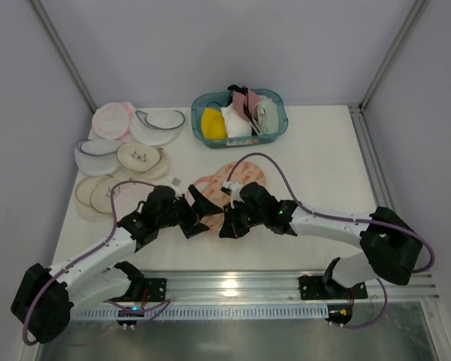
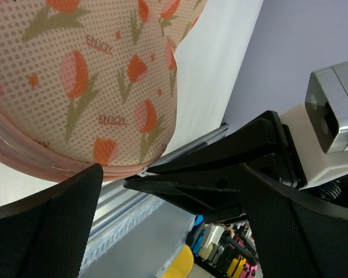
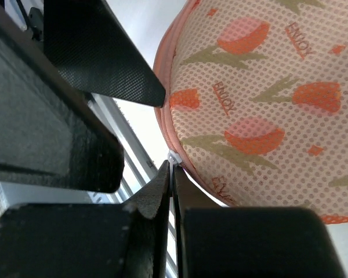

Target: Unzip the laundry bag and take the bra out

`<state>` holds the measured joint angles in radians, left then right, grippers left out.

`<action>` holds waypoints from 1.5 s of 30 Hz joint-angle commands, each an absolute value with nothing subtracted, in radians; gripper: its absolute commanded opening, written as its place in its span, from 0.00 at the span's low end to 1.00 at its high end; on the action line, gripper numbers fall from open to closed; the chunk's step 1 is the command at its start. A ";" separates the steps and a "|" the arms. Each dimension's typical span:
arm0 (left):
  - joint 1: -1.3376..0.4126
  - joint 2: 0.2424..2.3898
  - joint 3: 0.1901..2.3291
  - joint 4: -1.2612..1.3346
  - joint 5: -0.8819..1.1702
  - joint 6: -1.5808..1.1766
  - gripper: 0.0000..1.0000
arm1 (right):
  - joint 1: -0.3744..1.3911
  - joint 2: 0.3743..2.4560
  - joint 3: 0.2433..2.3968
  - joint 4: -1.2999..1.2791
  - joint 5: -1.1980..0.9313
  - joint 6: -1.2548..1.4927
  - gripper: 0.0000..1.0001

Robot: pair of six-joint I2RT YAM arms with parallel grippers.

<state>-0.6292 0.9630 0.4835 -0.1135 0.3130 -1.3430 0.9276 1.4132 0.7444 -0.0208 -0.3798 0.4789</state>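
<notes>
The laundry bag, cream mesh with orange tulip print and pink zipper trim, is at the table's middle, its near edge held up off the table; it also shows in the left wrist view and the right wrist view. My right gripper is shut on the small white zipper pull at the bag's near edge. My left gripper is open, its fingers spread wide on either side of the right gripper's tips, beside the bag's edge and holding nothing. In the top view both grippers, left and right, meet at the bag's near side. The bra is hidden.
A teal basket with yellow, white and pink items stands at the back. Round white and pink mesh pouches and beige pads lie at the back left. The metal rail runs along the table's near edge.
</notes>
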 commanded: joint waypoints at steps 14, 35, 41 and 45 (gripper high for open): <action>-0.650 0.844 0.474 -0.241 0.166 -1.408 0.99 | 0.927 1.387 0.799 -0.055 -0.006 0.491 0.04; -0.650 1.258 0.459 0.268 0.063 -1.505 0.72 | 0.927 1.335 0.744 0.078 -0.319 0.465 0.04; -0.649 1.316 0.459 0.328 0.084 -1.505 0.19 | 0.927 1.304 0.752 -0.084 -0.181 0.446 0.04; -0.649 1.327 0.463 0.325 0.089 -1.502 0.00 | 0.925 1.286 0.762 -0.231 -0.055 0.453 0.04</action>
<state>-0.6525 1.3228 0.4400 0.2581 0.0956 -1.5112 0.9268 1.3277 0.7433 -0.0937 -0.1818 0.4683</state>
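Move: The left hand, wide open, is going for the laundry bag's zipper edge, about 4 cm ahead, 2 cm to its right and 6 cm below. The zipper pull, already pinched in the right hand, sits some 3 cm back, 5 cm right and 4 cm below the left hand; the bag's middle is roughly 11 cm ahead, 8 cm right and 9 cm down. From the right hand that edge lies about 7 cm ahead, 3 cm left and 2 cm lower. After a small shift left and up, the left hand drops and then reaches forward onto the zipper edge, ending about 6 cm forward and 6 cm lower, turned some 15 degrees counter-clockwise; its fingers close and pinch the edge. The right hand keeps the zipper pull pinched, swinging it forward and right nearly 5 cm, then back, left and up, and finally right and down again. ##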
